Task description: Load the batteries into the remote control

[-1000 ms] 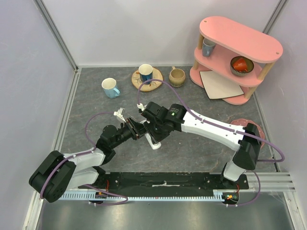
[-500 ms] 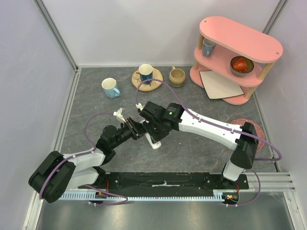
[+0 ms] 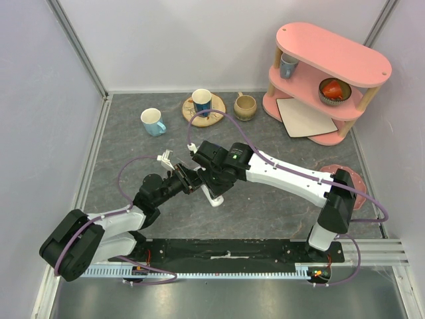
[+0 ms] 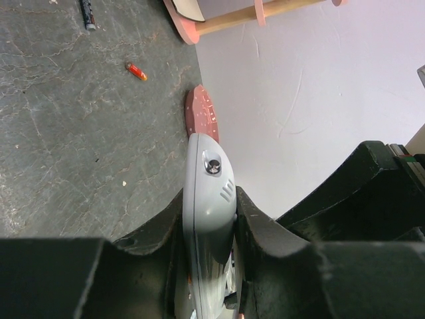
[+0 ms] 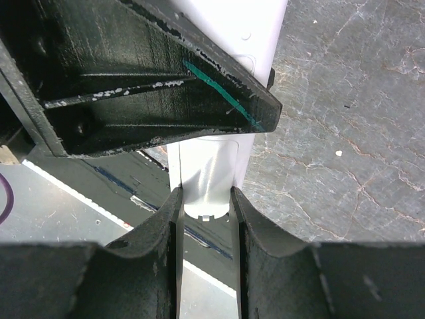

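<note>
The white remote control (image 4: pixel 207 199) is held above the table at its middle, with both grippers on it. My left gripper (image 4: pixel 209 196) is shut on it edge-on, its rounded end sticking out past the fingers. My right gripper (image 5: pixel 206 193) is shut on a thin white panel at the remote control's (image 5: pixel 232 26) other end, just below the left gripper's finger (image 5: pixel 153 86). In the top view only a white corner of the remote control (image 3: pixel 214 198) shows under the two grippers. A red battery (image 4: pixel 137 71) and a dark grey battery (image 4: pixel 87 13) lie loose on the table.
A pink three-tier shelf (image 3: pixel 329 66) stands at the back right with a bowl and a cup on it. A pink plate (image 3: pixel 345 176) lies near the right arm. Behind the grippers are a light blue mug (image 3: pixel 153 121), a blue mug on a wooden coaster (image 3: pixel 202 102) and a tan mug (image 3: pixel 244 106).
The right arm has edged slightly to the left. Both grippers keep the same hold on the remote control.
</note>
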You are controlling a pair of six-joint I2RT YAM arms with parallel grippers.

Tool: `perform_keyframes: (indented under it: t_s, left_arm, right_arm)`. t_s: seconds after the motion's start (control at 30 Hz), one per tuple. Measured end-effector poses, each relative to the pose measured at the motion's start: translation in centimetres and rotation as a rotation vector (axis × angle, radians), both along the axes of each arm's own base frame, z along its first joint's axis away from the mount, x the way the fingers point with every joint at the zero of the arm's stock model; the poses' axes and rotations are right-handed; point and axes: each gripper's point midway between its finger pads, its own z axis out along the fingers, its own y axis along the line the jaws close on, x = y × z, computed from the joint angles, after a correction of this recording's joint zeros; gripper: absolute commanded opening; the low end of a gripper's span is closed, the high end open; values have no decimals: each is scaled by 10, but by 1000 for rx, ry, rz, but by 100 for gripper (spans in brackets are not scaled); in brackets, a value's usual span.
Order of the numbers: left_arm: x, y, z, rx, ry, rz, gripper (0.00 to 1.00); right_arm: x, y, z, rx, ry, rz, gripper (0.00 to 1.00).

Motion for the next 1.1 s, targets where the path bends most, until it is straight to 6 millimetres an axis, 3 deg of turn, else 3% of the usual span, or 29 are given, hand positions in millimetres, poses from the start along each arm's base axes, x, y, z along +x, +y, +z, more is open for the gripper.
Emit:
perform_keyframes:
  t_s: [0.63, 1.1]
  left_arm:
    - [-2, 0, 4, 8, -26, 2, 2]
    - [-4, -1, 6, 4, -34, -8, 2]
  right_arm:
    - [2, -3, 0, -11, -15, 2, 62]
    - [6, -4, 5, -3, -40, -5, 68]
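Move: The remote control is in my left fingers, its middle about 2 cm back and 2 cm to their right at their height. My right fingers point down and pinch its near, battery-cover end. From them the remote's middle lies some 4 cm ahead and 3 cm left, the battery cover about 1 cm ahead and 1 cm left, and my left fingertips roughly 6 cm ahead and 5 cm left, all about level. I open my right fingers to nearly twice their gap and let go of the remote's cover end, easing that hand barely half a centimetre forward and to the right, then up about as much, still astride the end. My left hand keeps its grip on the remote and lifts it only about half a centimetre. ##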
